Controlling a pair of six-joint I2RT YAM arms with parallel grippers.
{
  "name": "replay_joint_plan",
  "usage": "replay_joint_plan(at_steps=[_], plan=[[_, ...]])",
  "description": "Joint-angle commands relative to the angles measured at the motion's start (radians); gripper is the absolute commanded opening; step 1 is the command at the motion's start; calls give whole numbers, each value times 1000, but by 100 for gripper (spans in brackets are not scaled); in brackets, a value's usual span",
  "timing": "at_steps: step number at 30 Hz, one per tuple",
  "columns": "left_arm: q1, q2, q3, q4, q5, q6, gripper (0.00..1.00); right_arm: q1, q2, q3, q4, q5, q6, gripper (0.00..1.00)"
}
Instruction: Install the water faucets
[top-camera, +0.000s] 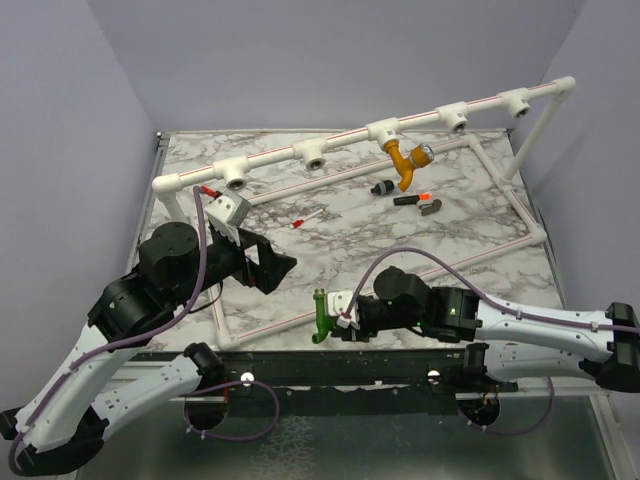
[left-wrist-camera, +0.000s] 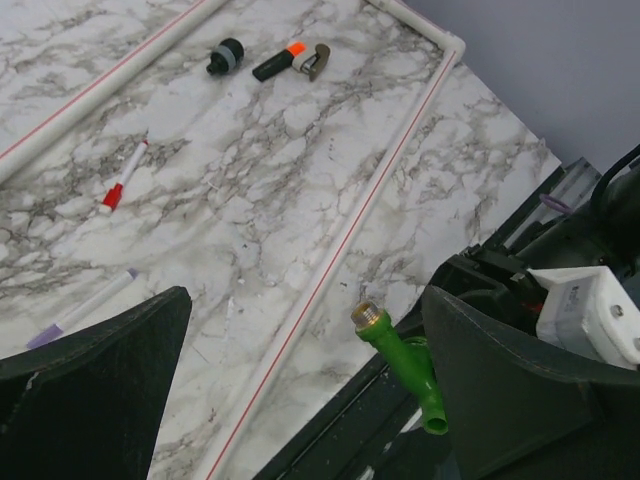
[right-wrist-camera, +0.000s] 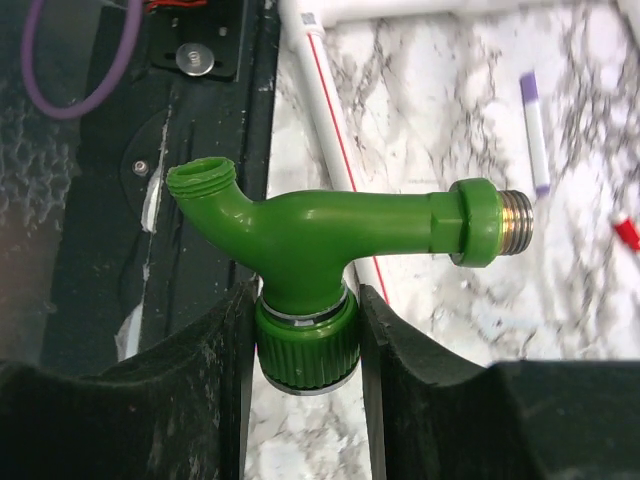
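Observation:
My right gripper is shut on the green faucet by its ribbed cap, near the table's front edge; in the right wrist view the faucet lies crosswise with its silvery threaded end to the right. It also shows in the left wrist view. The mustard-orange faucet hangs from a T-socket on the white pipe frame. My left gripper is open and empty, left of the green faucet, its fingers wide apart.
A black knob and a black-orange handle lie below the orange faucet. A red pen and a purple pen lie on the marble. The frame's lower pipe runs along the front.

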Motion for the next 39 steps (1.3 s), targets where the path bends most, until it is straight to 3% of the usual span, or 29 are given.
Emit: replay_joint_plan(at_steps=[1, 9, 16, 29, 39], plan=[[-1, -1, -31, -65, 78, -64, 99, 9, 14, 7, 32, -143, -320, 0], [-1, 50, -39, -114, 219, -133, 99, 11, 76, 104, -114, -126, -622, 1], [-1, 92, -111, -118, 374, -247, 98, 19, 69, 126, -115, -102, -805, 0], [-1, 81, -183, -119, 516, -323, 89, 34, 111, 201, -203, -27, -1016, 1], [-1, 97, -200, -118, 545, -325, 73, 50, 125, 232, -192, -23, -1072, 1]])
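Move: The right fingers already hold the green faucet by its knob; its body sits about 3 cm left of that hand and 1 cm below. The open left gripper is some 8 cm ahead of the right hand, 9 cm left and 16 cm higher. From the left hand the faucet lies about 9 cm back, 11 cm right and 16 cm below. On the table, 34 cm below the left hand, the purple marker is 15 cm ahead and 8 cm left, the red marker 25 cm ahead and 2 cm right. Still pinching the faucet's knob, the right hand nearly holds its place, rising some 3 cm and easing left, while it rolls the faucet about 60 degrees to bring the threaded end round to the left gripper. The left hand sinks and draws back some 9 cm each, drifting right, tips down about 40 degrees and brings its fingers around the threaded end, beginning to narrow late without a visible pinch. ##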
